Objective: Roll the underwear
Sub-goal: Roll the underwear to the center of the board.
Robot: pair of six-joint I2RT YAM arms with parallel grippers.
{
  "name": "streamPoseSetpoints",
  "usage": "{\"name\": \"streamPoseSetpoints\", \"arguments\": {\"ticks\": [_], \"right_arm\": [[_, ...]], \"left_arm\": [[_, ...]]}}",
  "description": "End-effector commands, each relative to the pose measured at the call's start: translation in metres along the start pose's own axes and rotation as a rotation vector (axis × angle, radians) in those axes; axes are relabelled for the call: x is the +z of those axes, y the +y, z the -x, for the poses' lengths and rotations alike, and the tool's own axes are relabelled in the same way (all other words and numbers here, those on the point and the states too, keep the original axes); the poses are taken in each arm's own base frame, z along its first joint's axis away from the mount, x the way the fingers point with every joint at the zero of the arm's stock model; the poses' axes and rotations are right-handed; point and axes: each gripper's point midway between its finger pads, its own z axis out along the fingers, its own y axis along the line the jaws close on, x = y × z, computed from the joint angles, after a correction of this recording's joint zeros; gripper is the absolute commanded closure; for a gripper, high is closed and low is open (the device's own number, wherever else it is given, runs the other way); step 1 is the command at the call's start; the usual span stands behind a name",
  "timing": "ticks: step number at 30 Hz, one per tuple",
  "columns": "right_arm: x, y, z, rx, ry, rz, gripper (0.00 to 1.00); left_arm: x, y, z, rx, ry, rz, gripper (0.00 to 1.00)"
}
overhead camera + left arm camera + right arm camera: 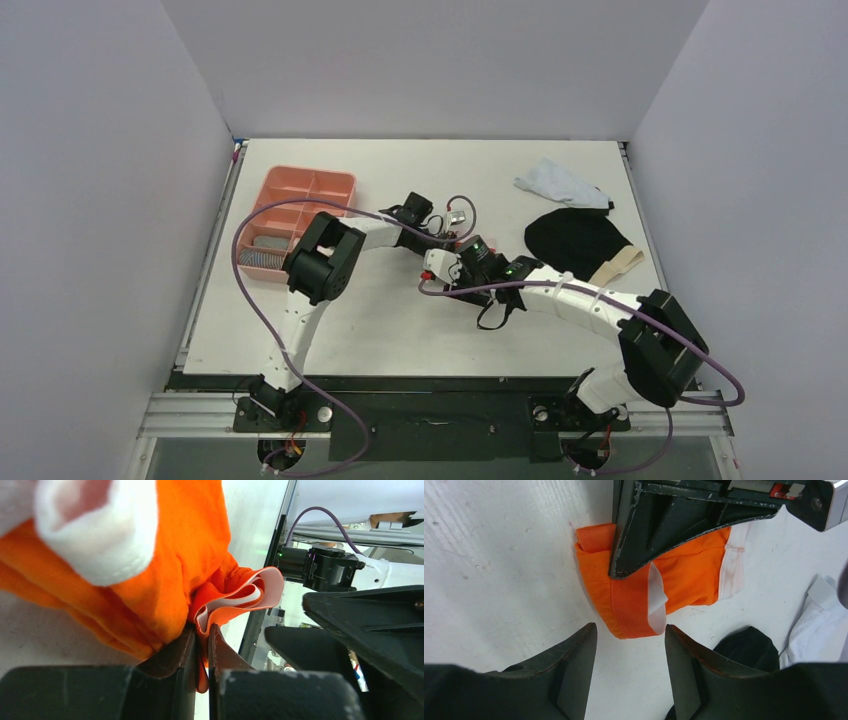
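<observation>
The orange underwear (694,575) lies bunched on the white table (499,555), showing a white stripe and a folded orange waistband. My left gripper (201,630) is shut on a fold of its orange and white edge (240,592). The left gripper's dark fingers (644,545) press down on the garment from the far side. My right gripper (630,628) is open just short of the waistband, its jaws apart with only bare table between them. In the top view both grippers (452,240) (447,272) meet mid-table and hide this garment. The black underwear (575,240) with a beige waistband (620,265) lies to the right.
A white cloth (560,185) lies at the back right, beyond the black garment. A pink compartment tray (295,215) stands at the left by the left arm's elbow. The black garment (749,645) and the white cloth (814,620) are close to the right finger.
</observation>
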Motion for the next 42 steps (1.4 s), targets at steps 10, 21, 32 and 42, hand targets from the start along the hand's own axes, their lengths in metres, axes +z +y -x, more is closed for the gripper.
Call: {"name": "streamPoseSetpoints", "arguments": {"ticks": [10,21,32,42], "right_arm": [[0.029,0.000,-0.010,-0.158,0.113,-0.053,0.51],[0.044,0.020,-0.028,-0.169,0.175,0.032,0.51],[0.054,0.033,-0.045,-0.041,0.191,0.184,0.80],[0.037,0.033,-0.043,0.154,0.121,0.381,1.00]], "left_arm": [[0.009,0.054,-0.036,-0.194,0.082,0.166,1.00],[0.009,0.050,-0.030,-0.176,0.073,0.171,1.00],[0.008,0.037,-0.022,-0.128,0.047,0.142,0.94],[-0.018,0.024,-0.004,-0.042,-0.060,0.107,0.24]]}}
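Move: The underwear's middle lies about 3 cm ahead of the right hand, some 1 cm to its left and 6 cm below; its near folded end is almost straight under the half-open fingers. The black cloth is roughly 22 cm to this hand's right and 7 cm ahead, the white cloth about 19 cm right and 20 cm ahead. The left fingers still pinch the underwear's near left end, its middle some 3 cm to that hand's right, 2 cm ahead and 1 cm lower. The right hand drops about 6 cm with its fingers half open, tilting some 10 degrees towards upright, onto the folded end beside the left fingertips, then shuts on the orange fabric, tipping and easing a centimetre or so to the right as it closes. The left hand first draws back just under 1 cm with the cloth still pinched and holds there, and only as the right fingers close does it open wide, let go and begin to rise, about 2 cm so far. ##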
